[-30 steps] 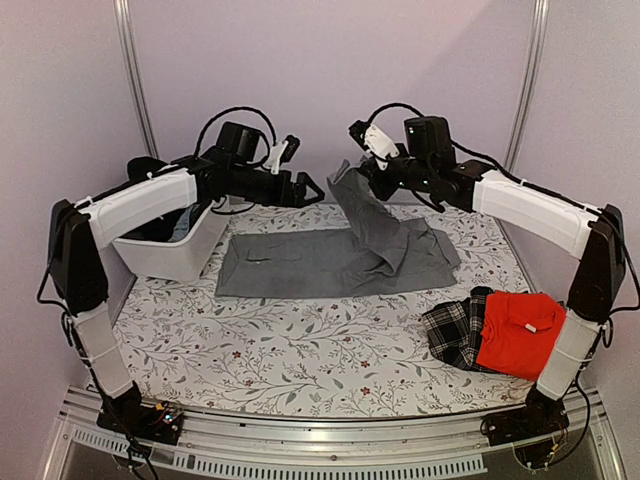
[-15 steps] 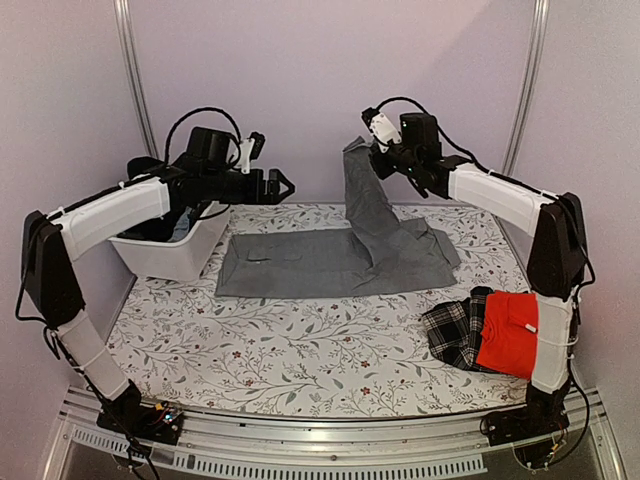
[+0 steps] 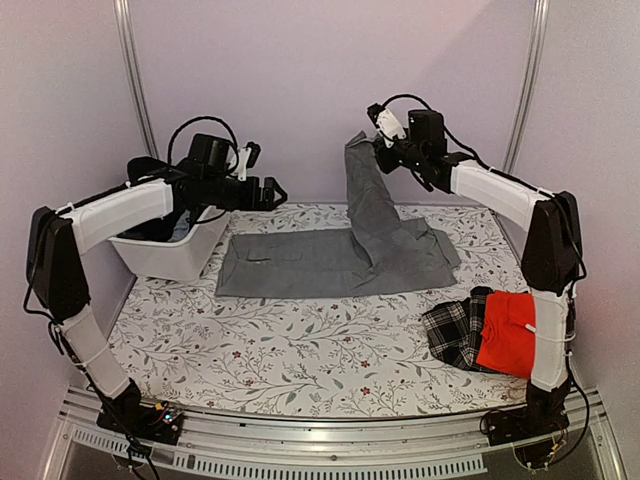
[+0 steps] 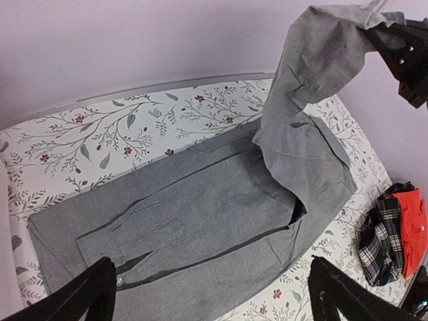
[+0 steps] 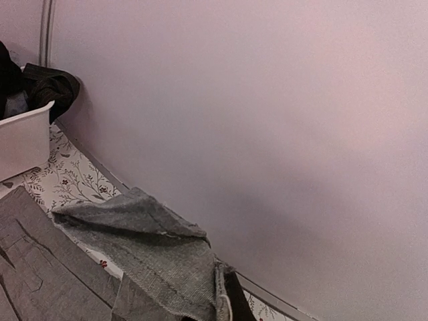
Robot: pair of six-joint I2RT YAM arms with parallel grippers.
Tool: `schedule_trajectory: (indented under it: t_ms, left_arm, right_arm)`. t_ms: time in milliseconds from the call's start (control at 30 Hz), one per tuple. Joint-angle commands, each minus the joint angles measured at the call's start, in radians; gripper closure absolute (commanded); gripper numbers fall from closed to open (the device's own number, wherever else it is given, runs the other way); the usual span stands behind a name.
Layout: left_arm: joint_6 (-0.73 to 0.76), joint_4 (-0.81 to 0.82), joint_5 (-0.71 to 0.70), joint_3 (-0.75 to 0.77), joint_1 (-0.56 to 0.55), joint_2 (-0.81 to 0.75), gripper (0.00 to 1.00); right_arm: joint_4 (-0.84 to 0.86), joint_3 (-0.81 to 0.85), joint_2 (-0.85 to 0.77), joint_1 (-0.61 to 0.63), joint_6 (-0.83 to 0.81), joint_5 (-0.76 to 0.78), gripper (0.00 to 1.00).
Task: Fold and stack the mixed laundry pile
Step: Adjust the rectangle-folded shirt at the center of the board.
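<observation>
A grey long-sleeved shirt (image 3: 310, 262) lies spread on the table. One end of it rises in a tall strip to my right gripper (image 3: 368, 148), which is shut on the cloth high near the back wall. The right wrist view shows the pinched grey fabric (image 5: 160, 257) at my right gripper (image 5: 229, 304). My left gripper (image 3: 272, 192) hangs open in the air beside the tub, touching nothing. In its wrist view the shirt (image 4: 200, 221) lies below, between the dark fingertips (image 4: 83, 297). A red shirt (image 3: 515, 332) and plaid cloth (image 3: 455, 328) lie at the right.
A white tub (image 3: 175, 250) at the back left holds dark and blue garments (image 3: 170, 222). The lilac back wall stands close behind both grippers. The floral table (image 3: 300, 350) stretches bare along the front.
My right gripper moved the grey cloth nearer the back wall. My left gripper drew back to the left, away from the shirt, and opened a little wider.
</observation>
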Motion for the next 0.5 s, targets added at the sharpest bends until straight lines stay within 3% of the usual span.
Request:
schedule_trajectory:
  t_ms: [0,167,467]
  left_arm:
    - [0.010,-0.015,0.004,0.023,0.034,0.020,0.00]
    - [-0.014,-0.016,0.017,0.008,0.072,0.016,0.00]
    - [-0.023,-0.026,0.035,0.002,0.106,0.019,0.00]
  right_arm:
    - [-0.125,-0.053,-0.029,0.044,-0.042,-0.105,1.00]
    - [-0.306,-0.076,-0.041,0.089,-0.045,-0.049,1.00]
    - [-0.579,0.021,-0.020,0.142,0.098,-0.092,1.00]
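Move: The right hand holds the grey shirt's sleeve end high. The middle of the folded shirt on the board lies about 31 cm below it, roughly 6 cm back and 7 cm to its left. From the same hand, the plaid cloth is some 28 cm back and 19 cm right, and the red shirt about 29 cm back and 33 cm right, both at board level. From the left hand, the shirt's middle is about 6 cm ahead, 16 cm right and 23 cm below. Down and back, drifting left as well, the right hand sweeps its still-pinched sleeve end towards the shirt's middle, sinking about 12 cm while coming some 9 cm back, with the fingers tipping roughly 25 degrees further down. The left hand, wide open and empty, eases a few centimetres left, away from the shirt's middle. ##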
